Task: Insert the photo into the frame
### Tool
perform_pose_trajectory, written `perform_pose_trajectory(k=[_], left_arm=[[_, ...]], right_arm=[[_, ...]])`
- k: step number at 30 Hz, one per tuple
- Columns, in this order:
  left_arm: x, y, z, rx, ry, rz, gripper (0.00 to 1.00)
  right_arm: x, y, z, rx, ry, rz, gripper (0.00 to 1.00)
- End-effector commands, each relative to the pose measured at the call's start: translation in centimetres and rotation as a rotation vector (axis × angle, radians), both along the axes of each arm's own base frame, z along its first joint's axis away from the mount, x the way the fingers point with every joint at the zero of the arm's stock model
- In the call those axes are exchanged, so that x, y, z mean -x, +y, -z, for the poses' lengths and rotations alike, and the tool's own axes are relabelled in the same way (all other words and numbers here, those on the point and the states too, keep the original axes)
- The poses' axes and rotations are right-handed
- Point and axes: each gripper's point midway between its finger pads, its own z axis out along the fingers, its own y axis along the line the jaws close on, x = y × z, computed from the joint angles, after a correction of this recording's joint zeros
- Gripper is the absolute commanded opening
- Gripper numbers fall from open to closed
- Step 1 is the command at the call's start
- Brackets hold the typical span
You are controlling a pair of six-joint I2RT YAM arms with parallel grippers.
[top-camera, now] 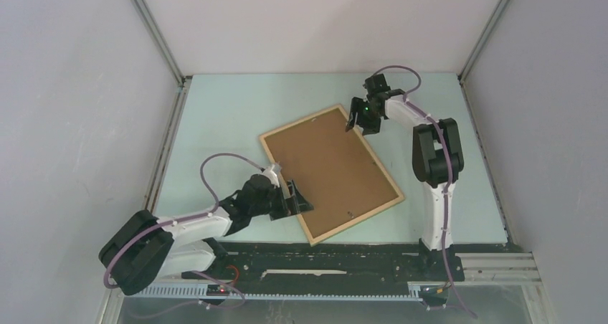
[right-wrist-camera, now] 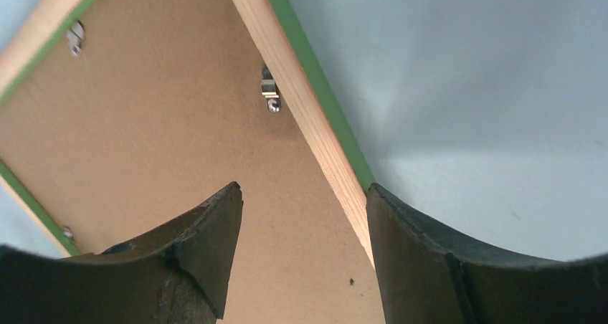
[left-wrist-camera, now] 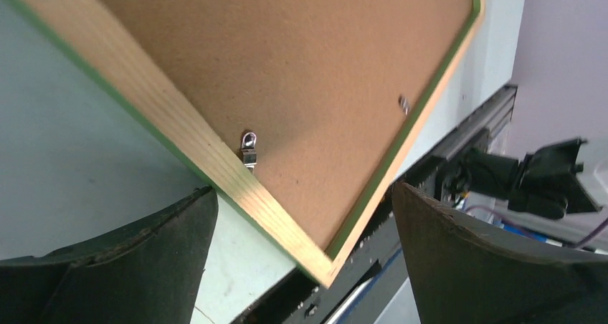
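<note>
The frame (top-camera: 356, 220) lies back up and skewed on the table, its light wood rail (left-wrist-camera: 179, 130) edged in green. The photo (top-camera: 330, 170) sits inside it and shows only its brown board back (left-wrist-camera: 308, 73); the printed side is hidden. My left gripper (top-camera: 300, 198) is open at the frame's near left corner, which points between the two fingers (left-wrist-camera: 305, 188). My right gripper (top-camera: 356, 120) is open over the far right corner. Its jaws (right-wrist-camera: 302, 187) straddle the rail (right-wrist-camera: 315, 123), one finger above the board (right-wrist-camera: 158, 123), the other just outside the frame.
Small metal clips (left-wrist-camera: 248, 146) (right-wrist-camera: 270, 89) stick out from the rail onto the board. The pale green table (top-camera: 215, 123) ends in a black rail (top-camera: 344, 256) at the near edge. White enclosure walls stand at the left, right and back.
</note>
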Motion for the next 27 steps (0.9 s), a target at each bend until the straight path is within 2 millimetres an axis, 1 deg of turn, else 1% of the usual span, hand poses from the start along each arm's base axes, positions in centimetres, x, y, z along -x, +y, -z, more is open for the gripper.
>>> perform_pose_trajectory(k=[1,3,6,8,10,12,14,16,17,18,21,22,24,25,27], left_arm=[[1.5,-2.3,-1.1,0.022,0.018,0.062,1.00],[1.9,-3.3,-1.4,0.020,0.013,0.090,1.00],[2.0,-4.6,-2.0,0.026,0.003,0.109,1.00],[1.6,-5.4,-2.5,0.043,-0.002,0.114,1.00],[1.2,-6.3,-3.0,0.062,-0.003,0.121,1.00],[0.8,-7.4,-3.7,0.094,-0.012,0.135,1.00],[0.5,-8.2,-4.0,0.095,-0.023,0.144,1.00],[0.4,-8.8,-4.0,0.087,-0.036,0.151,1.00],[0.4,-8.9,-3.9,0.082,-0.041,0.154,1.00],[0.5,-9.0,-3.8,0.077,-0.044,0.157,1.00],[0.9,-8.7,-3.5,0.063,-0.063,0.164,1.00],[1.0,-8.6,-3.6,0.066,-0.076,0.167,1.00],[1.4,-8.6,-4.1,0.087,-0.119,0.189,1.00],[1.4,-8.4,-4.8,0.100,-0.149,0.185,1.00],[1.5,-7.9,-5.5,0.106,-0.194,0.175,1.00]], right_arm=[[-1.1,5.9,-1.1,-0.134,-0.005,-0.134,0.71],[-2.1,7.5,-1.8,-0.172,-0.007,-0.160,0.71],[-3.3,10.4,-3.3,-0.209,-0.026,-0.212,0.72],[-4.3,12.1,-4.8,-0.238,-0.047,-0.238,0.72],[-4.7,13.6,-6.2,-0.282,-0.058,-0.257,0.72],[-4.7,14.0,-7.8,-0.314,-0.067,-0.254,0.73],[-4.4,13.5,-9.7,-0.312,-0.092,-0.243,0.73],[-3.6,11.9,-11.2,-0.267,-0.110,-0.214,0.73],[-3.0,10.8,-11.9,-0.241,-0.110,-0.192,0.73],[-2.2,9.5,-12.3,-0.212,-0.099,-0.168,0.73],[1.6,5.2,-12.2,-0.130,-0.073,-0.080,0.73],[4.4,3.5,-11.8,-0.113,-0.066,-0.053,0.73],[7.5,0.8,-11.5,-0.094,-0.102,0.014,0.72],[9.2,-0.4,-11.3,-0.074,-0.114,0.047,0.72],[12.8,-3.0,-10.5,0.006,-0.112,0.113,0.71]])
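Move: Astride the frame's left rail, the left hand has the frame's middle about 10 cm ahead, 9 cm right and 2 cm below; the near corner is roughly 15 cm back and 3 cm right of this hand. From the right hand, astride the right rail near the far corner, that middle is some 14 cm back, 10 cm left and 2 cm below. The far corner is about 8 cm ahead of the right hand and 5 cm left. Pushing the frame around between them, the left hand drives its far finger against the left rail's outer side, about 7 cm right and slightly back, turning a little clockwise. The right hand's outer finger starts against the right rail; it sweeps left and forward, rising, then reverses sharply back and right, still climbing, to end clear above the frame, some 10 cm back of its start. Both grippers stay open. ##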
